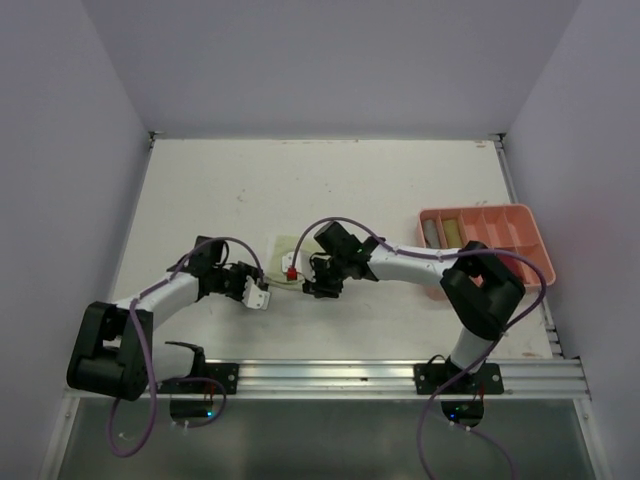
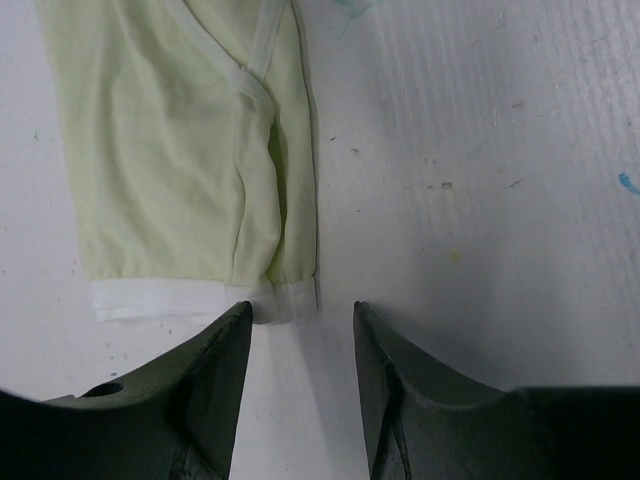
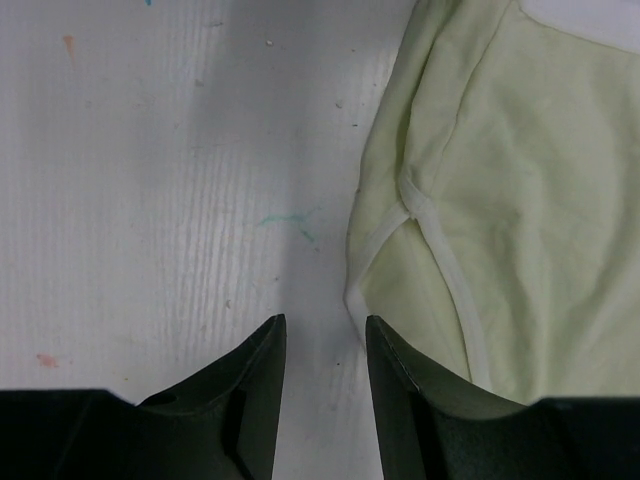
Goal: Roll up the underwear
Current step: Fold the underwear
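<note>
One piece of underwear (image 1: 283, 248), pale yellow-green with white trim, lies flat on the white table between my two grippers. In the left wrist view the underwear (image 2: 170, 150) fills the upper left. Its white waistband (image 2: 170, 298) ends just ahead of my left gripper (image 2: 302, 315), which is open over bare table. In the right wrist view the underwear (image 3: 520, 200) lies to the right, and its white-edged leg opening reaches close to the right fingertip. My right gripper (image 3: 325, 325) is open with only table between its fingers. From above, the left gripper (image 1: 264, 295) and right gripper (image 1: 320, 287) flank the garment's near end.
A salmon-pink tray (image 1: 530, 245) with compartments stands at the right edge of the table. It holds a grey roll (image 1: 430, 232) and a tan roll (image 1: 450, 231) in its left slots. White walls enclose the table on three sides.
</note>
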Available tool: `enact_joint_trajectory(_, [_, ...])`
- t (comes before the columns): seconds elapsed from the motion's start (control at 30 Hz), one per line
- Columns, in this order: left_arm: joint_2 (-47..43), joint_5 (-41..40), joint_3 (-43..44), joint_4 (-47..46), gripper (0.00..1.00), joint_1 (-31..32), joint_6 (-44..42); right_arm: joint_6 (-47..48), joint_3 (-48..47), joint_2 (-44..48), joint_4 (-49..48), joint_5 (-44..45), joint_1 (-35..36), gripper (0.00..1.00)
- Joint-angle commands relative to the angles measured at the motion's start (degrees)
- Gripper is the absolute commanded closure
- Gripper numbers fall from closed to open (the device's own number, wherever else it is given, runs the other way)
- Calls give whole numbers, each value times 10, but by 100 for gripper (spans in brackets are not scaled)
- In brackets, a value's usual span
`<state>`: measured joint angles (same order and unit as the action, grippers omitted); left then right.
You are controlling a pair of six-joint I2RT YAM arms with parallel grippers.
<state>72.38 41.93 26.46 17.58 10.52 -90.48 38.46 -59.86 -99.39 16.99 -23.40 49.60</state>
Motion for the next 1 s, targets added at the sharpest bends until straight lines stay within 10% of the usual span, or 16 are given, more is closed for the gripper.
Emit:
enact_joint_trajectory(0.0, [-7,19,-17,-76,51,-3,-28,44,6,-21,-54,6,8,58])
enact_joint_trajectory(0.37, [16,25,-20,-77,59,-2,-66,56,-8,-63,-87,8,15,63])
enact_joint_trajectory(0.67, [36,12,-13,-16,72,12,-139,44,-2,-69,-95,13,15,90])
enact_joint_trajectory(0.97, [38,-4,6,24,100,20,-139,29,-6,-48,-62,-9,15,100])
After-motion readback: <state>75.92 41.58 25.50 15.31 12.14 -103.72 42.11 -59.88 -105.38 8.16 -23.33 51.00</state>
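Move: The underwear lies folded flat, waistband to the left. Its near waistband corner is practically between the left fingertips, about 1 cm right and 1 cm below, and some 14 cm left of the right hand, 2 cm below it. The right hand's spot, the near edge at the leg trim, is about 3 cm left, 1 cm ahead and 2 cm below it. The underwear's middle lies roughly 6 cm ahead and 8 cm right of the left hand. Lower the right gripper and slide it left, about 2.5 cm each way and slightly forward, onto the underwear's near edge at the leg trim, then shut its half-open fingers there. Meanwhile ease the left gripper forward, then back and about 1 cm down, turning it some 10 degrees clockwise, and close it on the waistband corner. ##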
